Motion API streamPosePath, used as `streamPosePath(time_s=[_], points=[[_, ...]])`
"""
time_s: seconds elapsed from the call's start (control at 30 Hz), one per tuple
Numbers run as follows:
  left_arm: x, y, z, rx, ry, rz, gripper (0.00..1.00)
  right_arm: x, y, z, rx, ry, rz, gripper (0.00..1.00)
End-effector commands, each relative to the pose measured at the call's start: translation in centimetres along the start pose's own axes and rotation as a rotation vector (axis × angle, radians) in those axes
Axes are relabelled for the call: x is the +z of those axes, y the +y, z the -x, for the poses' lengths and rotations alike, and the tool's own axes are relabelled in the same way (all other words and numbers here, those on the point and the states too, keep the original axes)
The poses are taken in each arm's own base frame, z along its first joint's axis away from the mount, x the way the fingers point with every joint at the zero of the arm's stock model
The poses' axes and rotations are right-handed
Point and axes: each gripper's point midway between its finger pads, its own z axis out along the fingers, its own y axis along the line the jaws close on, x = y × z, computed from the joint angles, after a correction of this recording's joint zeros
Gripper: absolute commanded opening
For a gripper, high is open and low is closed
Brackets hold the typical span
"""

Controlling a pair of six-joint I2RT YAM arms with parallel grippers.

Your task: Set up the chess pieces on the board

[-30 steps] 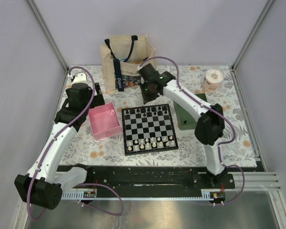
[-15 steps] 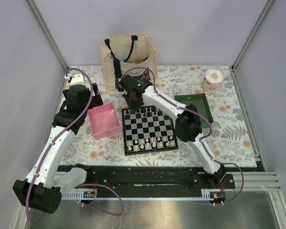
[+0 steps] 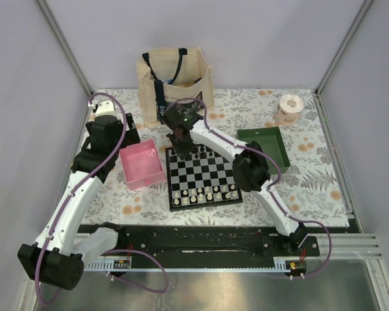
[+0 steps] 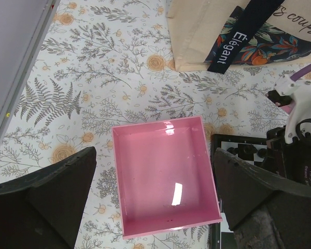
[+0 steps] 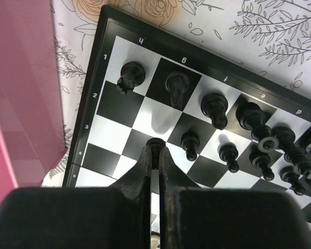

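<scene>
The board (image 3: pixel 204 173) lies mid-table, black chess pieces (image 3: pixel 204 151) along its far rows. My right gripper (image 3: pixel 182 145) hangs over the board's far left corner. In the right wrist view the right gripper (image 5: pixel 155 151) is shut on a small black pawn (image 5: pixel 155 142), held just above a square beside two standing pawns (image 5: pixel 190 141). Larger black pieces (image 5: pixel 131 74) stand on the back row of the board (image 5: pixel 108 136). My left gripper (image 4: pixel 153 202) is open above the empty pink tray (image 4: pixel 163 171), nothing between its fingers.
White pieces (image 3: pixel 204 193) fill the board's near rows. The pink tray (image 3: pixel 142 165) sits left of the board, a green tray (image 3: pixel 264 146) to its right. A tote bag (image 3: pixel 175 81) stands at the back and a tape roll (image 3: pixel 289 108) at the far right.
My right arm has shifted a little left to the board's far left corner and come down there. The left arm has barely moved.
</scene>
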Motion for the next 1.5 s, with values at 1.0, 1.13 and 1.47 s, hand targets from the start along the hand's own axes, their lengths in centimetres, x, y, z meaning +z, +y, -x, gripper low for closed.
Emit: streamPosePath(time_s=[1.0,1.13,1.47], points=[[0.3,-0.7,1.3,-0.019,-0.045,-0.02,0.99,2.4,0.3,0.9,-0.002,-0.035,-0.011,0.14],[0.3,-0.8,1.2,-0.016,-0.039,-0.03,0.99,2.2,0.4,0.7,-0.007,-0.028,0.0,0.25],[0.3,-0.9,1.3,-0.016,-0.041,-0.033,0.99,0.0,0.9,1.8,-0.014,-0.071,0.028,0.32]])
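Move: The white square in front of the black knight is the place for the pawn already held in the right fingers, about 1 cm ahead and 1 cm left of that hand and some 4 cm below. From the right hand, the knight stands about 4 cm ahead and 1 left, the rook 3 ahead and 3 left, and the nearest set pawn 1 ahead and 2 right. From the left hand, that square lies about 4 cm ahead, 17 right and 23 below. Down about 2 cm, the right hand lowers the pinched pawn towards the white square in front of the knight, then eases it roughly 1 cm forward and left, between the rook and the nearest pawn. There it stays without turning and spreads its fingers to about a third open, letting go of the pawn. ##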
